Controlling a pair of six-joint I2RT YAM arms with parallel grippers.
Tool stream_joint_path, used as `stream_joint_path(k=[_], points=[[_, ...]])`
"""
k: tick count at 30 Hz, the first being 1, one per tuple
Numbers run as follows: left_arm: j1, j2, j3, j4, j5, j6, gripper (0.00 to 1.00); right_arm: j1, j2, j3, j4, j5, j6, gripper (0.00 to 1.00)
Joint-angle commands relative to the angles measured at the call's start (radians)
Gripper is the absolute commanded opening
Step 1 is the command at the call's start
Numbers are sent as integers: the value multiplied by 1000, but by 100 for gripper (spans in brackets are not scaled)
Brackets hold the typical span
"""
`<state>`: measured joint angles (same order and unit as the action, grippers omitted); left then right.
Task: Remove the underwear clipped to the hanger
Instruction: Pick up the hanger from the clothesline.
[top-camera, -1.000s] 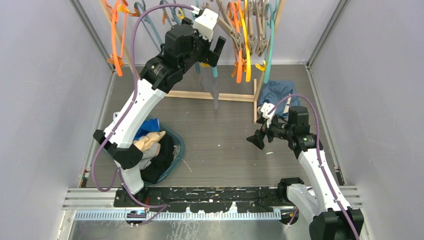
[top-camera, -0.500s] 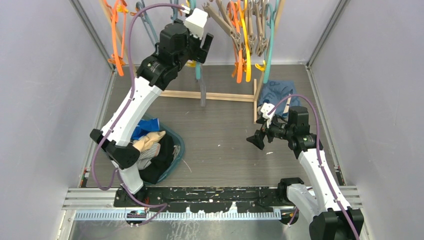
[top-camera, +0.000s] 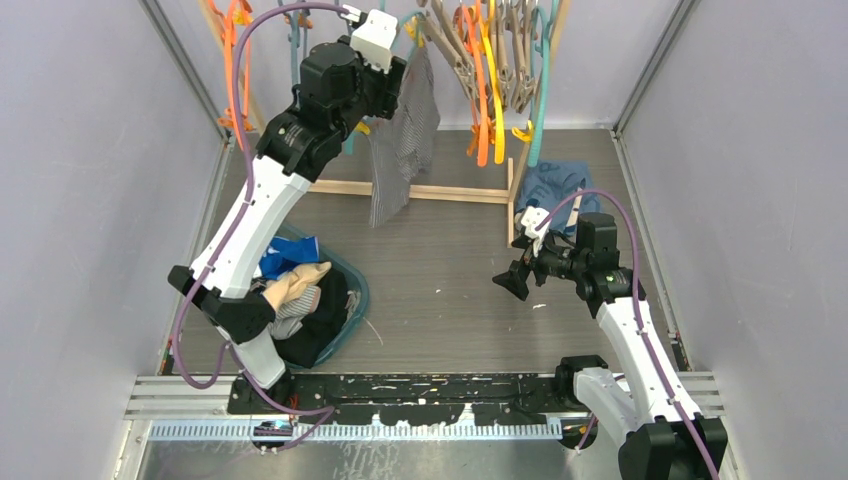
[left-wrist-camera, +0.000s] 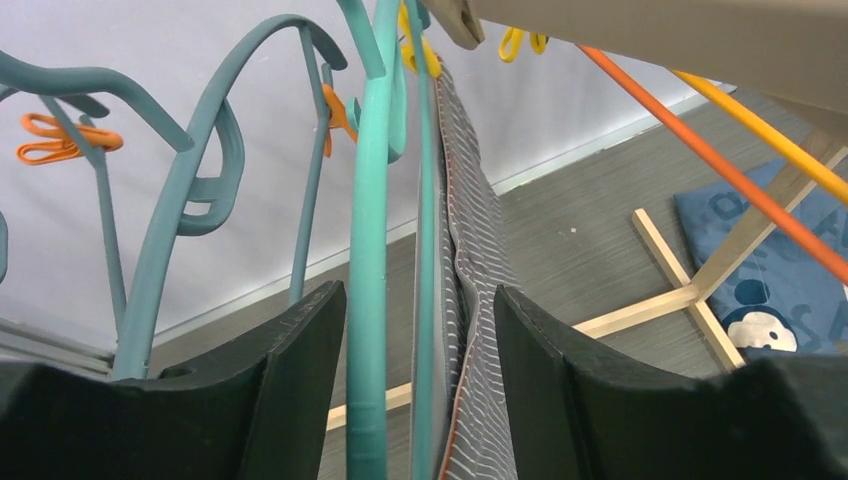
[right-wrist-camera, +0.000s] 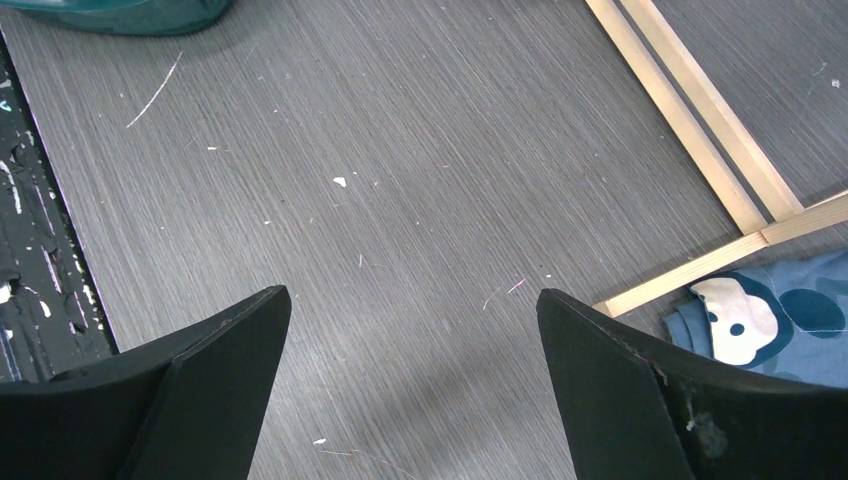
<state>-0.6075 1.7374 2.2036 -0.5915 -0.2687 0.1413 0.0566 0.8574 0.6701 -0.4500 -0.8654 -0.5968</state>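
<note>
A navy white-pinstriped underwear (top-camera: 402, 140) hangs from a teal hanger (left-wrist-camera: 367, 300) on the rail at the back. In the left wrist view the underwear (left-wrist-camera: 470, 260) falls straight down beside the hanger's bars. My left gripper (top-camera: 398, 78) is up at the rail. Its jaws (left-wrist-camera: 420, 290) stand on either side of the teal bars and the striped cloth, half narrowed, with thin gaps still showing on both sides. My right gripper (top-camera: 512, 280) hovers low over the floor at the right, open (right-wrist-camera: 413, 295), with nothing between its fingers.
A teal basket (top-camera: 357, 292) at the left holds a heap of garments (top-camera: 295, 285). A blue cartoon-face garment (top-camera: 555, 185) lies by the wooden rack base (top-camera: 440, 192). Orange and beige hangers (top-camera: 490, 70) crowd the rail to the right of my left gripper.
My left arm shifted left along the rail and its jaws narrowed around the teal hanger and cloth. The striped underwear turned from edge-on to broadside. The right arm stayed still.
</note>
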Motion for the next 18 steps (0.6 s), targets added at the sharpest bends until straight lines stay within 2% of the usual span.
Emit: stream_joint_path(k=[1,8,14,18], points=[[22,-52,-7,71,12,-15,56,-5,-20,3,10,-19,-12,100],[45,-65,-15,76,17,-22,43,-4,-20,2,9,-21,-14,100],[74,-80,-7,75,19,-29,28,-4,-20,1,9,-21,-17,100],[96,-86,16,67,26,-41,15,-4,-17,0,9,-24,-17,100]])
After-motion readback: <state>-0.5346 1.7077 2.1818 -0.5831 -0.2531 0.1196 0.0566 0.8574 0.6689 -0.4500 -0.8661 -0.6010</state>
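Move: The near arm of the light teal hanger is already between the left hand's open fingers, about 1 cm left and 2 cm ahead, at finger height. Its striped underwear hangs some 8 cm ahead, 2 cm right and 15 cm below the hand; a blue-grey hanger is about 8 cm left and 3 cm ahead, roughly level. From the idle right hand, the teal hanger lies some 20 cm ahead, 22 cm left and 28 cm higher. The left hand slides about 3.5 cm left with the teal hanger's near arm, fingers closing around it. ##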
